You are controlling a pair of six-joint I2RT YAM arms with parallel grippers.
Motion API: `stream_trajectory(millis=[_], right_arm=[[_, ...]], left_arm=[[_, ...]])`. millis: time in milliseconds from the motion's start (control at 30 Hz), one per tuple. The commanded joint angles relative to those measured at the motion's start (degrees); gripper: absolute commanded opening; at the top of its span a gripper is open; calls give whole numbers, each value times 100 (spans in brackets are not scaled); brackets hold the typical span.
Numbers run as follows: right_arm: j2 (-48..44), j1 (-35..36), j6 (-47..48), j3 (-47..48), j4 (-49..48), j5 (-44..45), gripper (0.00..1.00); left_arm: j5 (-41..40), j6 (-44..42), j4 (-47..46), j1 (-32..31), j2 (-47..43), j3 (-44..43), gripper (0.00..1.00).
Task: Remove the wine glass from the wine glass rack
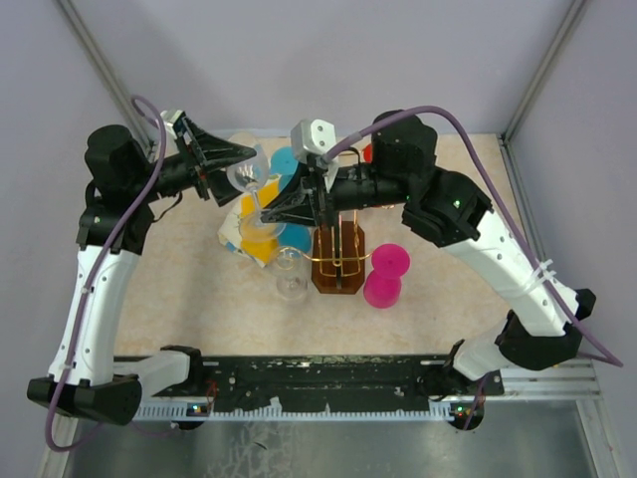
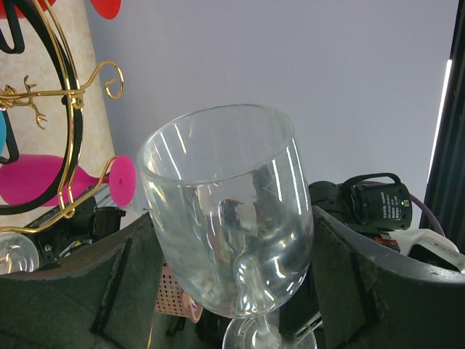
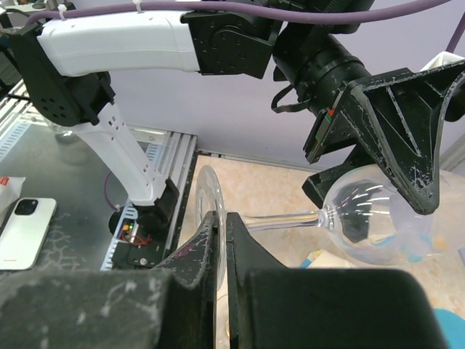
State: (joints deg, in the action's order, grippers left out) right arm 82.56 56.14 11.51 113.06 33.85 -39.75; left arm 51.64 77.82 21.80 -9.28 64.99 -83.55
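Note:
The clear wine glass lies on its side in the air between both arms. My right gripper is shut on the rim of its round foot, and the stem runs right to the bowl. In the left wrist view the bowl fills the gap of my left gripper, and both fingers touch its sides. From above, the glass hangs left of the gold wire wine glass rack and is off its arms. My left gripper and right gripper meet there.
A second clear glass hangs upside down on the rack's left side. A pink wine glass hangs upside down on the rack's right. A yellow-and-white cloth lies under the grippers, and blue wine glasses hang on the rack. The rack's scroll arms are close on the left.

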Motion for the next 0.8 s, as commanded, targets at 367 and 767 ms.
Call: stream_trajectory(millis=[367, 767], right_arm=[[-925, 82, 145, -128, -135, 998, 99], [-1804, 81, -20, -745, 394, 3311, 99]], left_arm=[[-527, -529, -345, -14, 113, -160, 45], [-2524, -2460, 83, 71, 1247, -1321, 45]])
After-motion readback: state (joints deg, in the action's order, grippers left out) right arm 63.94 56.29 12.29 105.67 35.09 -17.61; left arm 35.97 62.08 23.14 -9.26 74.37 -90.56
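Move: The wine glass lies almost level, mouth ahead: the left fingers hold its bowl, its middle about 5 cm behind them, and the right fingers pinch its foot, the middle about 7 cm ahead and 2 left. From the left hand, the gold rack's middle is some 9 cm ahead, 12 right and 32 below; the front blue glass is 8 ahead, 3 right. From the right hand, the pink glass is roughly 9 cm ahead, 18 right and 32 below. Opening wide, the right hand lets go of the foot and backs off about 10 cm to the right and 5 up, turning some 20 degrees clockwise. The left hand keeps its hold on the bowl; after a slow start it speeds up, carrying the glass forward about 9 cm and slightly down while turning roughly 15 degrees counter-clockwise and dipping the foot. ##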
